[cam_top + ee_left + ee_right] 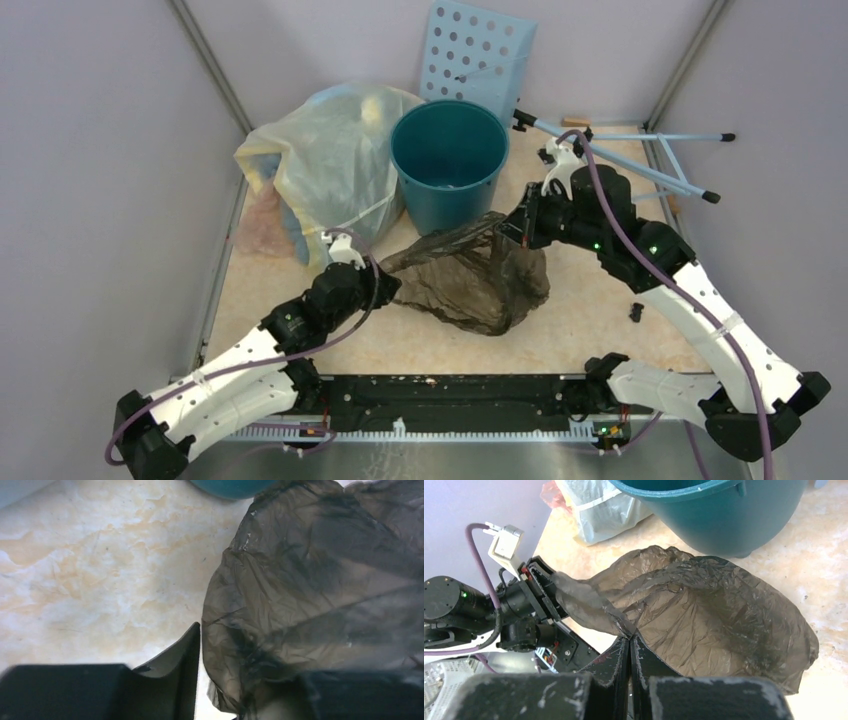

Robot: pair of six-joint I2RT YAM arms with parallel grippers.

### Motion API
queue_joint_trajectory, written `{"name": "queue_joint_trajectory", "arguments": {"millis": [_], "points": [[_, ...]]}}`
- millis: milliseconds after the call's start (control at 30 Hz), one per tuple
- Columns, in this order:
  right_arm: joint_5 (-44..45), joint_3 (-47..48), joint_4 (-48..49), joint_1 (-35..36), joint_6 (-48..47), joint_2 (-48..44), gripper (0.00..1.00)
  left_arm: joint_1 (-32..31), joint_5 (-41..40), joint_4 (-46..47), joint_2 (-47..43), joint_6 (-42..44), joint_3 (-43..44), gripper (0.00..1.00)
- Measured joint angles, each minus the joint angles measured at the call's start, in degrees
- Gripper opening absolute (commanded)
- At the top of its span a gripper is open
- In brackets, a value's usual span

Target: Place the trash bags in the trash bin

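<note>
The dark, crinkly, half-transparent trash bag (480, 280) hangs between my raised grippers above the marbled table in front of the teal trash bin (448, 160), which stands upright. My right gripper (630, 638) is shut on a fold of the bag's rim (621, 625); in the top view the right gripper (508, 232) sits at the bag's upper right edge. My left gripper (250, 660) stands part open around the bag's left end (260, 645). A slit of light shows between its left finger (185, 670) and the plastic, and the bag covers its other finger.
A large pale yellowish stuffed bag (330, 165) leans left of the bin. A light blue perforated panel (475, 55) stands behind the bin. Light blue rods (640, 150) lie at the back right. A small black part (637, 312) lies by the right arm. Walls close three sides.
</note>
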Motion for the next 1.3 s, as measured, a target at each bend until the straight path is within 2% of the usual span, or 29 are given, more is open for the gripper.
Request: {"name": "queue_joint_trajectory", "arguments": {"millis": [67,300,500,667,833,1000,1167,1300], "points": [[0.6,0.0,0.2,0.0,0.2,-0.4,0.0,0.0,0.3,2.7,-0.1,0.3,-1.9,0.0],[6.2,0.2,-0.7,0.0,-0.3,-1.8,0.0,0.0,0.6,6.0,-1.4,4.7,-0.1,0.0],[21.3,5.7,-7.5,0.0,-3.3,-1.6,0.0,0.0,4.2,2.6,-1.2,10.4,11.3,0.0],[29.6,8.2,-11.3,0.0,-4.9,-0.5,0.0,0.0,7.3,1.7,-1.1,10.5,18.3,0.0],[31.1,8.2,-12.1,-0.1,-5.8,-1.2,0.0,0.0,15.7,4.3,-0.4,9.0,19.0,0.0],[30.6,9.1,-11.0,0.0,-7.1,-3.4,0.0,0.0,23.2,5.9,4.4,8.4,22.4,0.0],[30.6,16.4,-9.7,0.0,-9.3,-3.7,0.0,0.0,29.2,7.0,11.5,8.5,30.8,0.0],[30.7,24.2,-6.7,0.0,-11.7,-3.1,0.0,0.0,30.1,8.2,14.1,9.3,37.2,0.0]]}}
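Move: Caught between the left hand's half-open fingers is the trash bag's edge; the trash bag's middle lies about 15 cm to the right, 5 cm ahead and 4 cm below. From that hand the bin stands roughly 28 cm ahead and 10 cm right, its middle 3 cm lower; the clear sack is some 31 cm ahead, 16 cm left and 5 cm lower. From the right hand, already holding the rim, the bin is about 27 cm ahead, 10 cm left and 19 cm below. Closing fully on its bag edge, the left hand pinches it, then climbs about 26 cm and swings some 10 cm right, its fingers levelling and turning roughly 30 degrees clockwise. The right hand keeps its pinch on the rim, first pulls about 10 cm right while turning some 25 degrees clockwise, then rises about 14 cm with its fingers tipping up, away from the left hand's side. ##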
